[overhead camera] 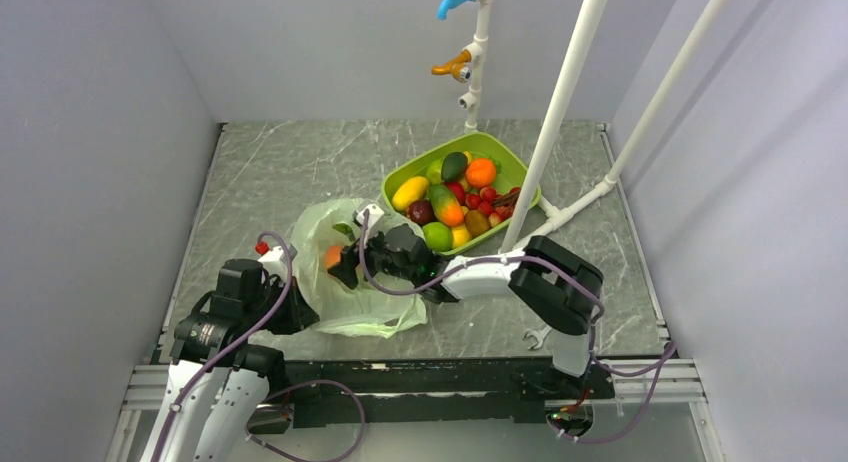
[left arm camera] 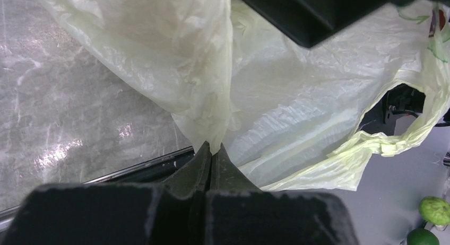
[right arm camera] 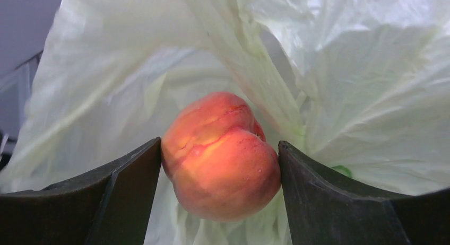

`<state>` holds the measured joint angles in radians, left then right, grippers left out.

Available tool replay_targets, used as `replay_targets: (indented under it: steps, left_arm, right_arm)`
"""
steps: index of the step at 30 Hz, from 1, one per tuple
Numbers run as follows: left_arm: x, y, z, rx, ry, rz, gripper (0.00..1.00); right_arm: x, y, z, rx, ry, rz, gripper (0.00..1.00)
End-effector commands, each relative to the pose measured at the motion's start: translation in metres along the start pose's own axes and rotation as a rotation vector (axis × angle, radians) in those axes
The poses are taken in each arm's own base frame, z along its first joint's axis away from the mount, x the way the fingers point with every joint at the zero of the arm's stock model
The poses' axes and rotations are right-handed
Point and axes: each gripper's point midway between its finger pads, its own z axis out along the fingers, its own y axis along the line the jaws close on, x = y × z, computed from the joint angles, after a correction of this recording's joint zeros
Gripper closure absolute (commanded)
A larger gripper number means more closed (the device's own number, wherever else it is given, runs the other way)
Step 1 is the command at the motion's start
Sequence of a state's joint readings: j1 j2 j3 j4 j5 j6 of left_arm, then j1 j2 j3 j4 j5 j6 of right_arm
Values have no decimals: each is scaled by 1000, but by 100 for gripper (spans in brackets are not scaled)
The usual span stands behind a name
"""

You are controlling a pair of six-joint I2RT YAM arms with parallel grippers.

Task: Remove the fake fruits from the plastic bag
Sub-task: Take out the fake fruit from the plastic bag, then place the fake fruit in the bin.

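The pale-green plastic bag (overhead camera: pixel 350 282) lies crumpled on the table between the arms. My left gripper (left arm camera: pixel 212 149) is shut on a fold of the plastic bag (left arm camera: pixel 201 70) at its left side. My right gripper (right arm camera: pixel 219 149) reaches into the bag's mouth and is shut on a pink-orange peach (right arm camera: pixel 220 155), both fingers against its sides. The peach (overhead camera: pixel 333 255) shows at the tip of the right gripper (overhead camera: pixel 345 262) in the top view. No other fruit shows inside the bag.
A green tray (overhead camera: pixel 400 174) at the back right holds several fruits, among them an avocado (overhead camera: pixel 454 165), an orange one (overhead camera: pixel 481 172) and a yellow one (overhead camera: pixel 410 192). White pipes (overhead camera: pixel 560 112) rise beside the tray. A small red piece (overhead camera: pixel 262 248) sits by the left arm.
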<state>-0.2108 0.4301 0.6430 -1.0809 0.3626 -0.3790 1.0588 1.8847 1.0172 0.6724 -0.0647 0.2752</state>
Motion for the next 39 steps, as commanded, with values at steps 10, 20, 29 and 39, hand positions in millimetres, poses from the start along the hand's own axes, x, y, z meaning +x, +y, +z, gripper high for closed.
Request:
replay_targets:
  steps: [10, 20, 29, 39]
  left_arm:
    - [-4, -3, 1, 19, -14, 15, 100]
    - [-4, -3, 1, 20, -11, 14, 100]
    - [-5, -3, 1, 20, -19, 14, 100]
    - [-5, -3, 1, 23, -16, 16, 100]
  right_arm:
    - [-63, 58, -94, -216, -78, -32, 100]
    - [-133, 13, -131, 111, -211, -114, 100]
    - [-143, -90, -167, 643, -227, -87, 100]
    - [-141, -184, -177, 931, -186, 10, 100]
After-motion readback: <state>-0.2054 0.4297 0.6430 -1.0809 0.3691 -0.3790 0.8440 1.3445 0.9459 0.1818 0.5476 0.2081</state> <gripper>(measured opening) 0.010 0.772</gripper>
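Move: The peach is already in my right fingers, inside the bag. The green basket it goes to is centred about 23 cm ahead, 27 cm right and 10 cm lower. The lime at the basket's near end lies roughly 14 cm ahead and 21 cm right, the yellow mango 25 cm ahead and 15 cm right. A green fruit stays in the bag, some 15 cm straight ahead. From my left hand the basket is about 37 cm ahead, 28 cm right. Keeping the peach pinched, I draw my right hand back about 6 cm and lift it some 13 cm, easing right, out of the bag mouth. Then I swing right and forward, roughly 15 cm each way, towards the basket, turning the hand about 45 degrees clockwise. My left hand stays put, still pinching the bag's edge. ##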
